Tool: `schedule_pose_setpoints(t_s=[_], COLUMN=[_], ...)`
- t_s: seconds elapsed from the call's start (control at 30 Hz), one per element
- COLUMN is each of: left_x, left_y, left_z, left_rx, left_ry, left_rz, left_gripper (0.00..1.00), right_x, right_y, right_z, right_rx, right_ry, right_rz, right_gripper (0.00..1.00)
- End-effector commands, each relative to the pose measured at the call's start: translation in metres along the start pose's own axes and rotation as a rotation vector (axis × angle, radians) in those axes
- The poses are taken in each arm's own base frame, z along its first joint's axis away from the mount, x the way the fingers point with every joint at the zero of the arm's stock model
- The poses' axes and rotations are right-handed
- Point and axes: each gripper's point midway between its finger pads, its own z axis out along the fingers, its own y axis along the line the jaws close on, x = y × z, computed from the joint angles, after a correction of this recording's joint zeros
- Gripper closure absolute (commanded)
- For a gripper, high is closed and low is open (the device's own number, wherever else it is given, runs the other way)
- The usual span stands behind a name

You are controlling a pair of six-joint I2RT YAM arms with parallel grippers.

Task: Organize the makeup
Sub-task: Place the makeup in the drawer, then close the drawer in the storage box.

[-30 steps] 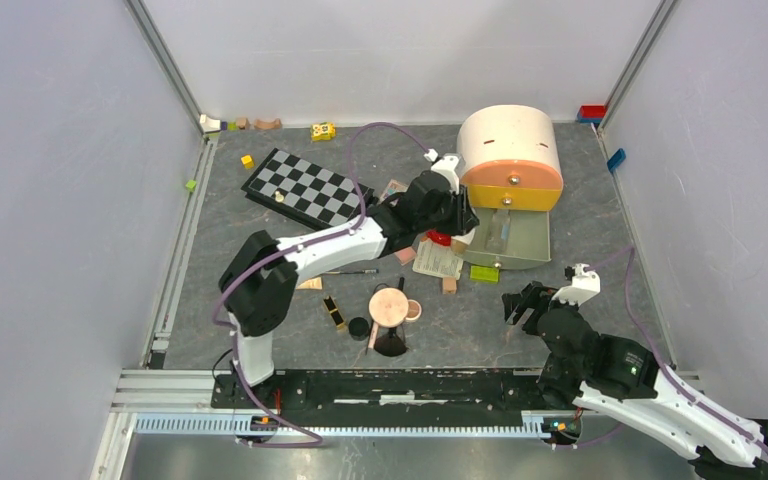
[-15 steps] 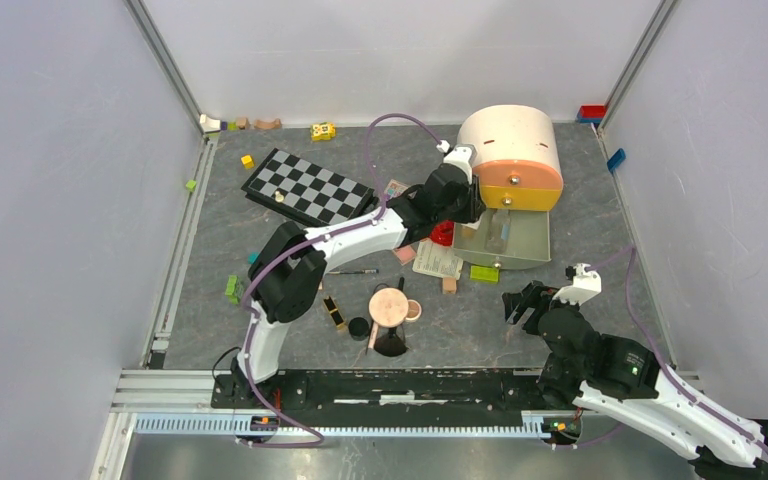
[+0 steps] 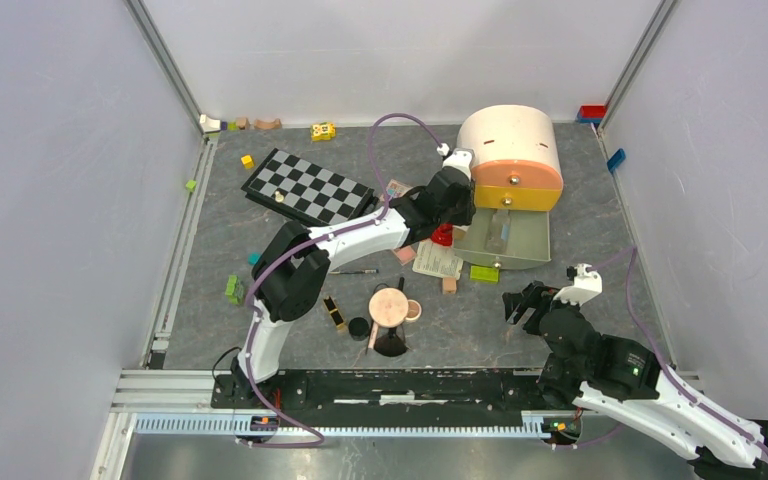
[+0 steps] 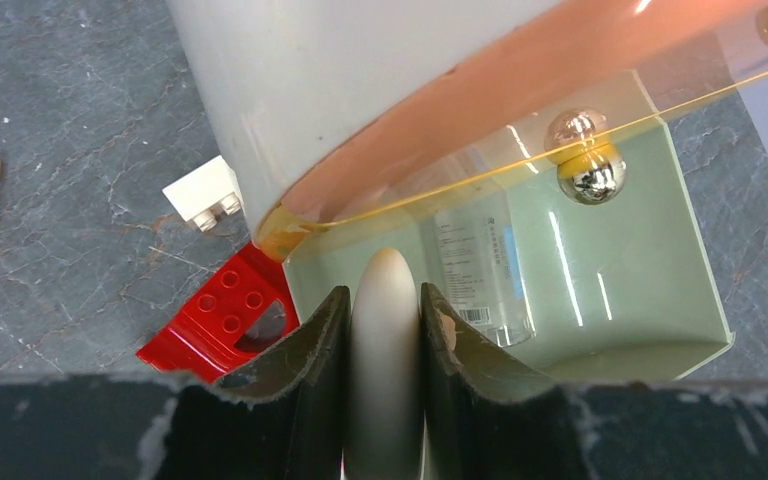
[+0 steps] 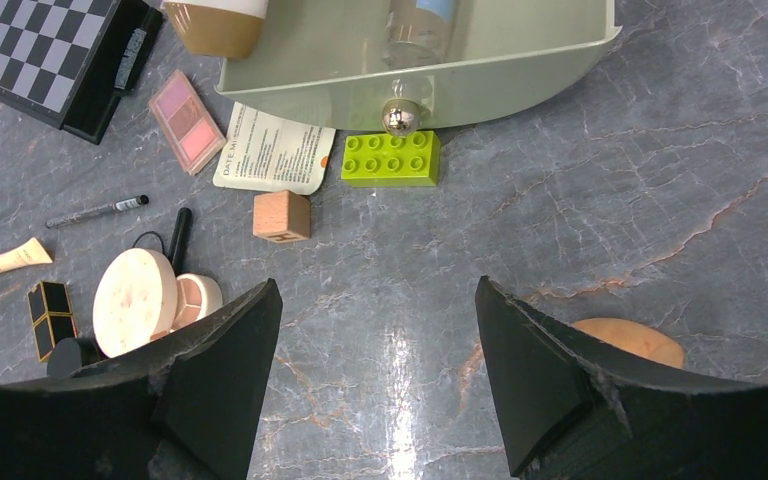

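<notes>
My left gripper [image 4: 384, 295] is shut on a white oval [image 4: 385, 340] and holds it over the left end of the open green drawer [image 4: 650, 300] of the white and orange organizer [image 3: 510, 150]. A clear bottle [image 4: 480, 260] lies in that drawer. My right gripper [image 5: 376, 285] stands open above bare table at the near right, with an orange sponge [image 5: 625, 340] just behind its right finger. More makeup lies mid-table: a round peach compact [image 5: 135, 300], a pink palette [image 5: 188, 120], a black-gold tube [image 5: 48, 315], a black pencil [image 5: 95, 211] and a pink stick [image 5: 10, 260].
A red curved piece [image 4: 220, 325] and a white brick [image 4: 203, 193] lie left of the drawer. A green brick [image 5: 390, 158], a wooden block [image 5: 281, 216] and a leaflet [image 5: 272, 148] sit in front of it. A chessboard [image 3: 305, 187] lies at the back left.
My left arm has come down a little, keeping the white oval over the drawer's left end. The right arm has not moved.
</notes>
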Motion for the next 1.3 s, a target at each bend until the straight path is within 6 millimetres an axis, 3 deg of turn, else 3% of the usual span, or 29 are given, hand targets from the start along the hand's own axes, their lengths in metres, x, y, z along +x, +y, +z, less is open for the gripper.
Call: schedule_pose_setpoints(t_s=[0.0,0.2,0.37,0.5,0.7,0.9,1.0,1.27], left_x=[-0.022,-0.025,-0.031,-0.045,-0.07,-0.081,-0.076,-0.024], left_y=[-0.007,-0.007,-0.009,-0.014,-0.02,-0.006,0.012,0.071], left_z=[-0.003,-0.006,-0.014,-0.032,-0.075,-0.126,-0.154,-0.232], left_rx=[0.001,-0.001,0.002,0.012,0.026,-0.004,-0.056,-0.191], left_ry=[-0.063,-0.067,-0.075,-0.097,-0.142,-0.148,-0.131,0.01], left_rz=[0.041,0.049,0.054,0.069,0.087,0.092,0.083,0.111], left_gripper=[0.62,0.49,0.46,0.45,0.43,0.4,0.39,0.35], right_x=[-0.014,-0.014,-0.014,-0.013,-0.014,-0.015,-0.016,-0.019], right_y=[0.004,0.004,0.004,0.003,0.002,0.001,0.0,0.011], right_z=[-0.004,-0.004,-0.003,-0.003,-0.002,-0.002,-0.001,0.005], right_rx=[-0.01,-0.009,-0.005,0.003,0.016,0.035,0.051,0.074], right_ry=[-0.04,-0.039,-0.036,-0.037,-0.035,-0.036,-0.034,-0.01], right_rz=[0.038,0.036,0.032,0.026,0.016,-0.002,-0.016,-0.132], right_gripper=[0.21,0.22,0.21,0.22,0.21,0.21,0.21,0.19])
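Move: My left hand holds the white-and-tan makeup piece at the open drawer's left side; the drawer's middle is about 9 cm to the right, 1 cm ahead and 11 cm below. The clear bottle in it lies roughly 8 cm right and 2 cm ahead, the green brick some 6 cm right and 8 cm back, the red piece about 4 cm left and 1 cm ahead, all around 11-12 cm down. From my right hand, the drawer is some 19 cm ahead, 3 cm left and 11 cm lower. Holding my left hand still over the drawer's left side, I open the fingers and let go of the makeup piece. Only then do I lift clear, climbing about 13 cm, and swing roughly 13 cm left and some 9 cm back, away from the dresser towards the chessboard side, fingers staying open. ##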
